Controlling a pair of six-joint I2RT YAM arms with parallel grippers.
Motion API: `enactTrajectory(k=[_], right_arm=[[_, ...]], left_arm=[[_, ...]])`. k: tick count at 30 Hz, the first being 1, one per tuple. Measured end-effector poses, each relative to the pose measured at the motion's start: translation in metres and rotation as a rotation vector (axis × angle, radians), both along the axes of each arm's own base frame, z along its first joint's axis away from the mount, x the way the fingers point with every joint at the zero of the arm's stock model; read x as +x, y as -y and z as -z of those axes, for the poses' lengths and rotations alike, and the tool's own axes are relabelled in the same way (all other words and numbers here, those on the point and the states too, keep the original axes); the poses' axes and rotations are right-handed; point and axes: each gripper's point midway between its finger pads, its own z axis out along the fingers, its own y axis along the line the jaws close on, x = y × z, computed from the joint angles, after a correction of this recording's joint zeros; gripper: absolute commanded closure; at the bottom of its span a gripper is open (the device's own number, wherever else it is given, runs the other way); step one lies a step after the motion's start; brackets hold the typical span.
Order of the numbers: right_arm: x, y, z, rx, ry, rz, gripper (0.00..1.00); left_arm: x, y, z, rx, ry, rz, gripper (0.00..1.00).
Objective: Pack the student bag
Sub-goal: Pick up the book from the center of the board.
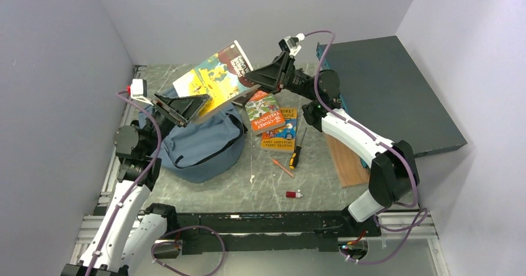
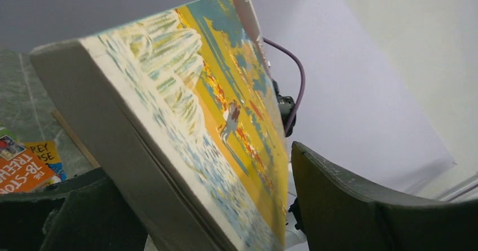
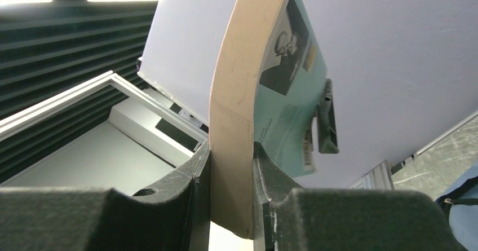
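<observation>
The dusty-blue student bag (image 1: 198, 146) lies at the left of the table, its mouth facing up. A thick book with a yellow cover (image 1: 214, 77) hangs tilted in the air above it. My right gripper (image 1: 263, 77) is shut on the book's right edge; its wrist view shows the jaws (image 3: 231, 194) clamped on the page block (image 3: 237, 110). My left gripper (image 1: 186, 107) is open with the book's lower left corner between its jaws. In the left wrist view a gap shows between the cover (image 2: 186, 121) and the right finger (image 2: 349, 206).
Three books (image 1: 265, 113) (image 1: 280, 130) lie right of the bag. A screwdriver (image 1: 296, 152), an orange pencil (image 1: 283, 167) and a small red item (image 1: 293, 194) lie nearer me. A wooden board (image 1: 347, 158) and a dark teal flat box (image 1: 387, 93) are at the right.
</observation>
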Motion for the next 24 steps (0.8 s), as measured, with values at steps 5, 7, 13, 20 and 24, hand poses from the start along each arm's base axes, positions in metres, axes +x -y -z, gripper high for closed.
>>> enactTrajectory(k=[5, 7, 13, 20, 24], right_arm=[[-0.001, 0.001, 0.013, -0.024, 0.018, 0.014, 0.82], [-0.003, 0.001, 0.019, -0.042, 0.038, 0.014, 0.66], [-0.01, 0.001, 0.051, -0.201, 0.16, 0.025, 0.1], [-0.019, 0.011, 0.077, -0.511, 0.437, 0.083, 0.0], [-0.029, 0.025, 0.092, -0.606, 0.579, 0.089, 0.0]], left_arm=[[-0.011, 0.003, -0.003, 0.011, 0.065, 0.028, 0.42], [-0.014, 0.004, 0.004, 0.026, 0.071, 0.04, 0.55], [-0.025, 0.014, 0.025, 0.106, 0.107, 0.107, 1.0], [-0.038, 0.028, 0.062, 0.359, 0.142, 0.226, 1.0], [-0.053, 0.031, 0.067, 0.52, 0.223, 0.292, 1.0]])
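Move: Between the open left fingers already sits the near-left edge of the book; its middle is about 5 cm ahead, 4 cm to the right and 4 cm above that hand. From the right hand, still gripping the other end, the book's middle is some 9 cm left, level in depth and height, and the left jaws about 13 cm left, 3 cm back and 4 cm lower. The backpack lies roughly 16 cm ahead, 6 cm left and 35 cm below the left hand. Closing first, the left fingers pinch the near-left part of the book, before the right fingers, already starting to part, spread wide and let go of its right end. The left hand sinks about 7 cm while drawing back 5 cm and a little right, rolling its left side up some 30 degrees. The right drops about 9 cm, slightly back and right, its fingertips dipping from upward to just below level, staying astride the book's end. ##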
